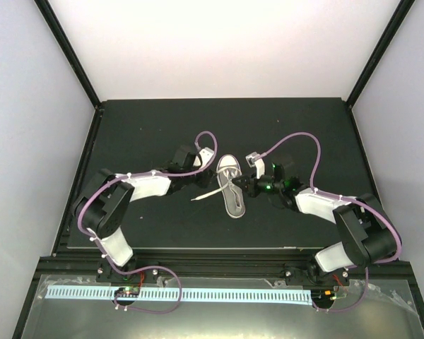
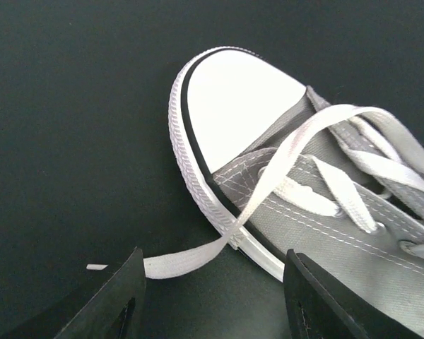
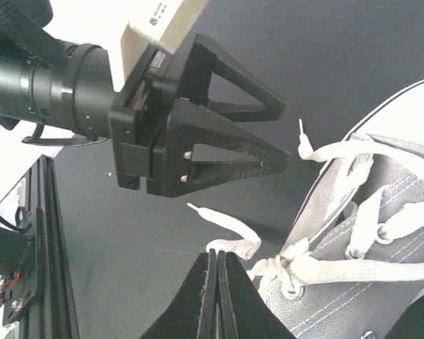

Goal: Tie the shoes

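Note:
The grey shoe (image 1: pixel 233 192) with its white toe cap (image 2: pixel 240 99) lies on the black mat between both arms, toe pointing away. My left gripper (image 2: pixel 212 286) stands open beside the toe. One white lace (image 2: pixel 191 258) runs off the sole onto the mat between its fingers, touched by neither. In the right wrist view the left gripper (image 3: pixel 288 129) hangs open above the mat. My right gripper (image 3: pixel 215 254) is shut at the shoe's side (image 3: pixel 381 198), its tips pinching a fold of the other lace (image 3: pixel 242 244), whose free end sticks out to the left.
The black mat (image 1: pixel 162 134) covers the table, with white walls behind and at both sides. A metal rail (image 1: pixel 198 293) with a white strip runs along the near edge by the arm bases. A lace end (image 1: pixel 198 198) trails left of the shoe.

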You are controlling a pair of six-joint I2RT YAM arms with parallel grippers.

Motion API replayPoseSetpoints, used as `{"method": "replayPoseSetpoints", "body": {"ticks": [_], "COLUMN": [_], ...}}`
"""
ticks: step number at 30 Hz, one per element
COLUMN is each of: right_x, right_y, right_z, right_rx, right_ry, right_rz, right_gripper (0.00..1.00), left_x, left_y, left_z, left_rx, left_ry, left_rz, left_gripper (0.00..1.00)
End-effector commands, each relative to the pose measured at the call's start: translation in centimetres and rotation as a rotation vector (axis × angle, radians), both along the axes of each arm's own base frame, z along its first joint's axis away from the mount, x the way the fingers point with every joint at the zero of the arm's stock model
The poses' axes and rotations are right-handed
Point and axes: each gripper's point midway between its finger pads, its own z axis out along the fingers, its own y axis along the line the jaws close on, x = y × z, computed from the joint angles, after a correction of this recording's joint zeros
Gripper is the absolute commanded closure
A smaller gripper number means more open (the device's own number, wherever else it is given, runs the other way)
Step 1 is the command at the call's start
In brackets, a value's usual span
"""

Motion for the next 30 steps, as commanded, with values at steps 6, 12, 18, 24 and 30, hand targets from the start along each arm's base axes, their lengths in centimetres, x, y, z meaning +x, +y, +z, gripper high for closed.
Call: {"method": "replayPoseSetpoints", "body": {"ticks": [6, 12, 18, 24, 30], "right_x": [0.0, 0.0, 0.0, 0.0, 0.0], "right_y": [0.3, 0.3, 0.4, 0.4, 0.5], "right_z": [0.8, 0.6, 0.5, 0.4, 0.7], "right_rx": [0.018, 0.017, 0.017, 0.017, 0.022], "right_ry": [-0.042, -0.037, -0.031, -0.028, -0.031], "right_rz": [0.014, 0.016, 0.02, 0.02, 0.023], "right_gripper": [0.98, 0.98, 0.98, 0.98, 0.98], "left_x": [1.2, 1.5, 1.8, 1.8, 1.8], "left_y": [-1.0, -1.3, -1.9, -2.5, -1.7], "left_z": [-1.0, -1.8, -2.5, -2.8, -1.4], "left_rx": [-0.026, -0.046, -0.048, -0.072, -0.083], "left_ry": [0.028, 0.055, 0.079, 0.095, 0.075], "left_rz": [-0.018, -0.02, -0.031, -0.045, 0.003], "left_gripper": [0.45, 0.53, 0.59, 0.77, 0.98]}}
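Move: The lace strand draped over the shoe's left edge by the toe lies just below the left hand's point, about 4 cm down, 1 cm ahead and 1 cm right; the white toe cap is about 4 cm ahead and 5 cm right. The shoe's middle is some 4 cm back and 6 cm right. From the right hand, shut on the other lace, that draped strand lies roughly 3 cm ahead, 6 cm left and 6 cm below. The left hand sinks about 4 cm beside the shoe's left edge, easing slightly right towards the sole and tipping a few degrees steeper, and as the descent slows its half-open fingers close until they pinch the draped lace right by the sole. The right hand stays where it is above the tongue, its shut fingers keeping hold of the other lace. ##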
